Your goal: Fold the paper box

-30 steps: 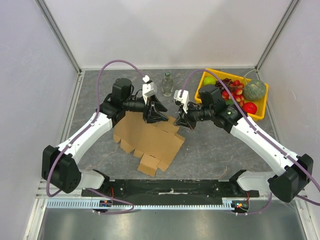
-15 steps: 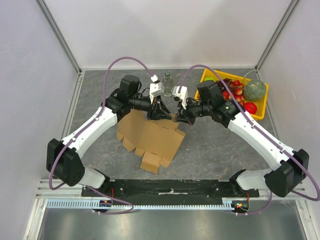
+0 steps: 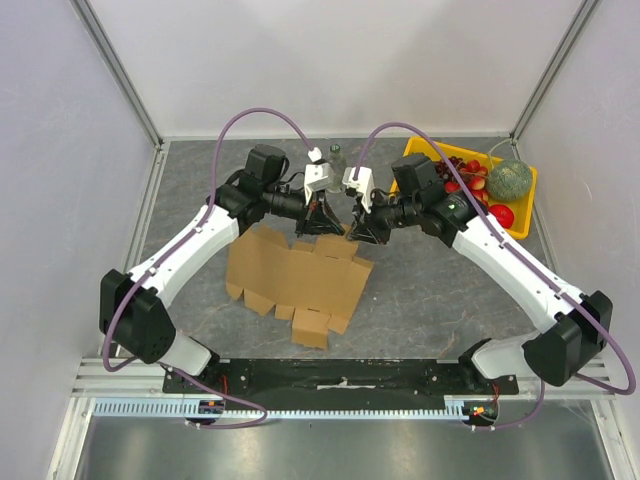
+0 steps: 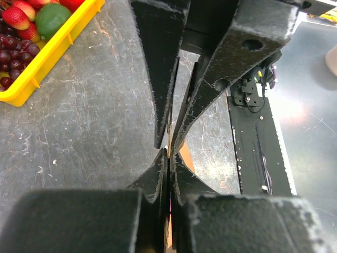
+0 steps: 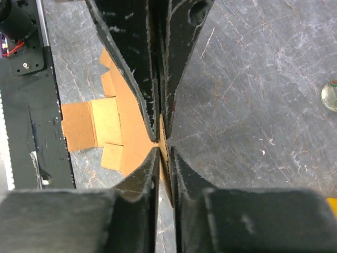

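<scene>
The paper box (image 3: 295, 280) is a flat brown die-cut sheet with flaps, lying mid-table with its far right edge lifted. My left gripper (image 3: 322, 222) and right gripper (image 3: 362, 232) meet tip to tip over that edge. In the left wrist view my left gripper (image 4: 169, 153) is shut, with a thin sliver of the paper box (image 4: 186, 159) running between its jaws. The right wrist view shows my right gripper (image 5: 164, 150) slightly open and opening around the corrugated edge of the paper box (image 5: 126, 110), the rest of the sheet spreading to the left below it.
A yellow tray (image 3: 520, 215) of fruit with a green melon (image 3: 508, 181) stands at the back right; its rim (image 4: 58, 47) shows in the left wrist view. A small glass bottle (image 3: 336, 158) stands just behind the grippers. A black rail (image 3: 340, 375) runs along the near edge.
My left gripper has closed onto the sheet's far edge. Both grippers have moved only slightly, and the sheet has shifted only a little.
</scene>
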Robot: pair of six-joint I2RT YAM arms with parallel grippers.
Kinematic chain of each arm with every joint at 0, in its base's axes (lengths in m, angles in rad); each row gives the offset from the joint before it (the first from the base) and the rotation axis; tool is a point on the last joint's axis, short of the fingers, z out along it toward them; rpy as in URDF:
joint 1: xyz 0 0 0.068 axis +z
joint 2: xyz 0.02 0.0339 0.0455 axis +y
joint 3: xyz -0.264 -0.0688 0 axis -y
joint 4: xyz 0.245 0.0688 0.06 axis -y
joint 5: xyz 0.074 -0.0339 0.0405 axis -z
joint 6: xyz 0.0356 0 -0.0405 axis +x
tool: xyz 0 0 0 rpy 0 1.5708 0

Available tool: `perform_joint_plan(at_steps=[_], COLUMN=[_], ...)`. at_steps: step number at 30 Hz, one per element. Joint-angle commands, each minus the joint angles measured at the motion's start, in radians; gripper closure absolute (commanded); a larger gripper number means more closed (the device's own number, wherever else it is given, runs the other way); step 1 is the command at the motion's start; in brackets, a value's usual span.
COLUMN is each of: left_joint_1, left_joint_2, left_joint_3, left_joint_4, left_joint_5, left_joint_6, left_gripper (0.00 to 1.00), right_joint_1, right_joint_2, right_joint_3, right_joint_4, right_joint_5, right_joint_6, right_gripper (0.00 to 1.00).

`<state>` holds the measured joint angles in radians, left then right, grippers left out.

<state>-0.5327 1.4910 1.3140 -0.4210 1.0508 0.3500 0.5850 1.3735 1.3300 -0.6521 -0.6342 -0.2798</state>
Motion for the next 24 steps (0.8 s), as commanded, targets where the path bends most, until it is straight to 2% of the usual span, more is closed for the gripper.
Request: perform_joint_plan(at_steps=[1, 5, 10, 14, 19, 24], left_joint_1=[-0.016, -0.015, 0.011, 0.030, 0.033, 0.036], left_joint_2=[0.012, 0.003, -0.041, -0.093, -0.126, -0.156], left_joint_3=[0.034, 0.024, -0.059, -0.120, -0.130, -0.134], left_joint_4=[-0.065, -0.039, 0.125, 0.258, 0.320, 0.355], left_joint_5=[0.011, -0.081, -0.137, -0.143, -0.149, -0.156], left_joint_6=[0.040, -0.011, -0.166, -0.262, -0.324, -0.371], left_gripper=[0.98, 0.98, 0.98, 0.98, 0.98, 0.98], right_joint_1=[-0.008, -0.019, -0.034, -0.040, -0.043, -0.043], right_joint_2=[-0.022, -0.120, -0.292, -0.422, -0.546, -0.557], right_joint_3=[0.052, -0.032, -0.249, -0.440, -0.647, -0.776], right_joint_4=[0.054, 0.162, 0.360, 0.501, 0.716, 0.865], right_joint_5=[0.019, 0.111, 0.217, 0.249, 0.261, 0.246], right_joint_6=[0.001, 0.074, 0.192, 0.267, 0.385, 0.481], right_gripper=[0.70, 0.48, 0.30, 0.23, 0.18, 0.16])
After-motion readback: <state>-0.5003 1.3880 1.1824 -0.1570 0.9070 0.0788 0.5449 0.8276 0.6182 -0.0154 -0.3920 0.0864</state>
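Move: The box's right corner, where the right hand heads next, lies roughly 4 cm to its right, 3 cm nearer the base and 6 cm lower. The near flap is some 14 cm back, 12 cm left and well below; the bottle stands about 20 cm ahead, 6 cm left and 16 cm lower. From the left hand, which already grips the cardboard's far flap, that corner is about 3 cm back, 7 cm right and 7 cm down. The far flap stays pinched in the left hand, which carries it about 2 cm forward, dipping 2 cm before rising again, and turns some 10 degrees counter-clockwise. The right hand opens wide and lets go of that flap, swings up and about 5 cm to the right, then sinks about 5 cm while drawing back a little, its wrist turning clockwise and rolling, to bring the spread fingers around to the box's right corner. ##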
